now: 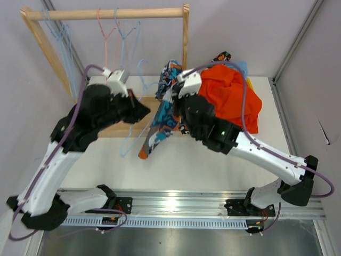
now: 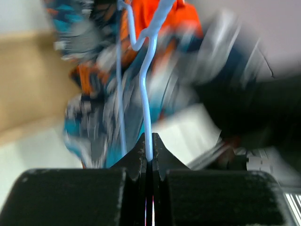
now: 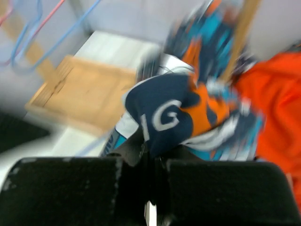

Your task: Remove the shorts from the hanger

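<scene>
The blue-orange-white print shorts (image 1: 160, 125) hang in a twisted strip over the table, between my two grippers. My right gripper (image 1: 178, 106) is shut on their upper fabric; in the right wrist view the navy-and-orange cloth (image 3: 174, 113) bunches out of the closed jaws of the right gripper (image 3: 153, 150). My left gripper (image 1: 144, 109) is shut on the thin light blue wire hanger (image 1: 128, 144). In the left wrist view the hanger (image 2: 148, 94) rises straight from the pinched tips of the left gripper (image 2: 149, 150), with the blurred printed shorts (image 2: 94, 122) behind it.
A heap of removed shorts, topped by a plain orange pair (image 1: 229, 98), lies at the back right. The wooden rack (image 1: 106, 13) stands at the back left, with bare pink (image 1: 106, 37) and blue hangers (image 1: 61, 37) on its rail. Its flat wooden base (image 1: 114, 129) lies under my left arm.
</scene>
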Available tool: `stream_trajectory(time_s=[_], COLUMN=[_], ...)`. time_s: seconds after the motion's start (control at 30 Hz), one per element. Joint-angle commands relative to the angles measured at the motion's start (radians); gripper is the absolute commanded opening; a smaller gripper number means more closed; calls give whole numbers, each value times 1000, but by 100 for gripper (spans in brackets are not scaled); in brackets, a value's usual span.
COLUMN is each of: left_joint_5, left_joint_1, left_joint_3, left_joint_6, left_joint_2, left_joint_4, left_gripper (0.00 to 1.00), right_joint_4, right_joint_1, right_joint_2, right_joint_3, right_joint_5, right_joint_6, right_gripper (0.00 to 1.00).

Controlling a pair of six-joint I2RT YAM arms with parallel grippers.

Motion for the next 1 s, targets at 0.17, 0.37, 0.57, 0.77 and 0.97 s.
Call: stream_trajectory(time_s=[0.17, 0.37, 0.57, 0.77, 0.97], left_joint_5=[-26, 73, 267, 233, 204], left_joint_1=[-15, -15, -15, -15, -15], left_joint_3=[-245, -250, -404, -513, -531], left_joint_6=[-40, -27, -111, -99, -48], left_joint_2=[-384, -484, -571, -634, -644], left_joint_4=[-18, 24, 226, 229, 190], left_gripper=[0, 0, 0, 0, 0], right_joint_4=[-38, -190, -201, -203, -90], right_joint_1=[-153, -474, -601, -713, -784], right_joint_2=[-92, -157, -68, 186, 390], right_joint_3=[115, 241, 469, 843, 1063], right_joint_5=[159, 59, -17, -103, -218], right_joint_6=[-167, -135, -208, -239, -205], right_gripper=[0, 0, 0, 0, 0])
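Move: The patterned shorts, still pinched by the right gripper, have their middle about 8 cm right of the left hand, 7 cm ahead and some 10 cm below. The blue hanger on the rod is about 25 cm ahead of that hand, 10 cm left and 10 cm higher. From the right hand, the heap of removed shorts lies some 26 cm ahead, 21 cm right and 33 cm below; the rack's right post is about 23 cm straight ahead. Keep both grippers shut and part the hands. Swing the right gripper with the patterned shorts to the right, then lift it steeply and end reaching forward, high above the heap: about 28 cm right and 24 cm up, turning clockwise and tipping the fingers up. Draw the left gripper and its blue hanger back roughly 12 cm and slightly left, away from the shorts. ##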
